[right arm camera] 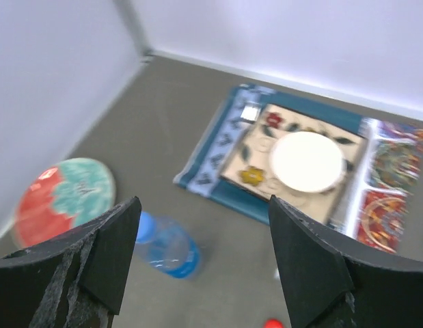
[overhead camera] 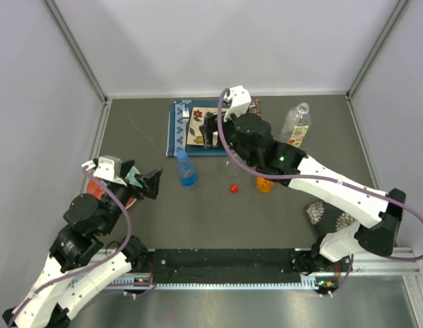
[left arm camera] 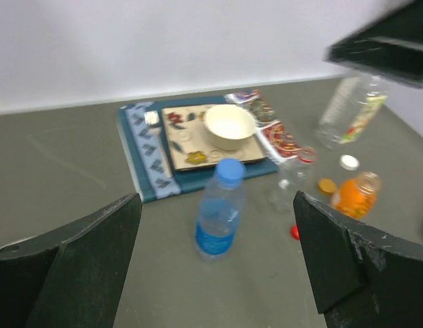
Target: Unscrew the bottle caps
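A small blue bottle (overhead camera: 186, 171) stands mid-table with its blue cap (left arm camera: 229, 169) screwed on. A red cap (overhead camera: 234, 188) lies loose on the table to its right. Beside the orange bottle (overhead camera: 264, 184), an orange cap (left arm camera: 326, 185) and a white cap (left arm camera: 348, 162) lie on the table. A small clear bottle (left arm camera: 291, 181) stands between the blue and orange ones. My left gripper (overhead camera: 146, 179) is open, level with the blue bottle and left of it, apart. My right gripper (overhead camera: 212, 131) hovers open above the placemat, holding nothing.
A blue placemat (overhead camera: 175, 130) at the back carries a patterned tray (left arm camera: 177, 140) and a white bowl (left arm camera: 229, 126). A tall clear bottle (overhead camera: 295, 124) stands at the back right. A red and teal plate (right arm camera: 64, 201) lies at the left. A dark spotted object (overhead camera: 324, 213) lies near right.
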Tool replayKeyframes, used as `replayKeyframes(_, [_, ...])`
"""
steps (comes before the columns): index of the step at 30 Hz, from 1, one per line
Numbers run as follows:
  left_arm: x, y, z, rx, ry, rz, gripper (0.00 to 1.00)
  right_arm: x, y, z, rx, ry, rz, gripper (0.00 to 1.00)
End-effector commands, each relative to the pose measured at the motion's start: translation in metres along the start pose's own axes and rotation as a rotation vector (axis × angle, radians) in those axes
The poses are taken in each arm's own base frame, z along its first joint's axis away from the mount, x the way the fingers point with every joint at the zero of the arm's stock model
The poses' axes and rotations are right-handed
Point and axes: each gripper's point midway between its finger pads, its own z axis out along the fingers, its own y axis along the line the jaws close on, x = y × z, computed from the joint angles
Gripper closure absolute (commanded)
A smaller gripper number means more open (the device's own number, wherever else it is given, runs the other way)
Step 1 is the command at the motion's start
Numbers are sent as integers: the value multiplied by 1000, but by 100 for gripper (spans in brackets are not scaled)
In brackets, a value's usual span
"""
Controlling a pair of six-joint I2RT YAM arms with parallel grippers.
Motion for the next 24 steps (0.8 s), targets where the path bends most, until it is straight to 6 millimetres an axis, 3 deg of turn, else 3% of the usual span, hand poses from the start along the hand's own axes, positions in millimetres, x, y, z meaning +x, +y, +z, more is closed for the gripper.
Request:
replayKeyframes(1, [8,52,-8,-312,29,-33,2,11,72,-16,-370,79,-5,24])
replayKeyframes(2, [11,65,-9,-410,45,-50,1,21,79,-12,-390,101,-21,24])
replayKeyframes(4, [25,73,-11,-464,112,-34,1,25,92,-12,-423,105,-45,23])
replayKeyframes(5, [29,74,-9,-490,130,-52,1,36,99,-7,-437,129,-57,23])
replayKeyframes(10, [48,72,-12,-492,190,-89,1,46,118,8,-455,152,-66,23])
replayKeyframes(24, [56,65,-21,-424,181,-119,1,102,122,62,-334,240,-119,23])
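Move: The blue bottle stands about 12 cm to the right hand's left, level with it fore and aft, its middle roughly 20 cm below. From that hand, the clear bottle is some 4 cm ahead and 6 cm right, the red cap about 2 cm back and 5 cm right on the table, and the bowl roughly 22 cm straight ahead. From the left hand the blue bottle lies about 14 cm ahead, 5 cm right, 19 cm lower. Right hand, open, sweeps left 13 cm and down 10 towards the blue bottle's cap; left hand sinks leftward. ##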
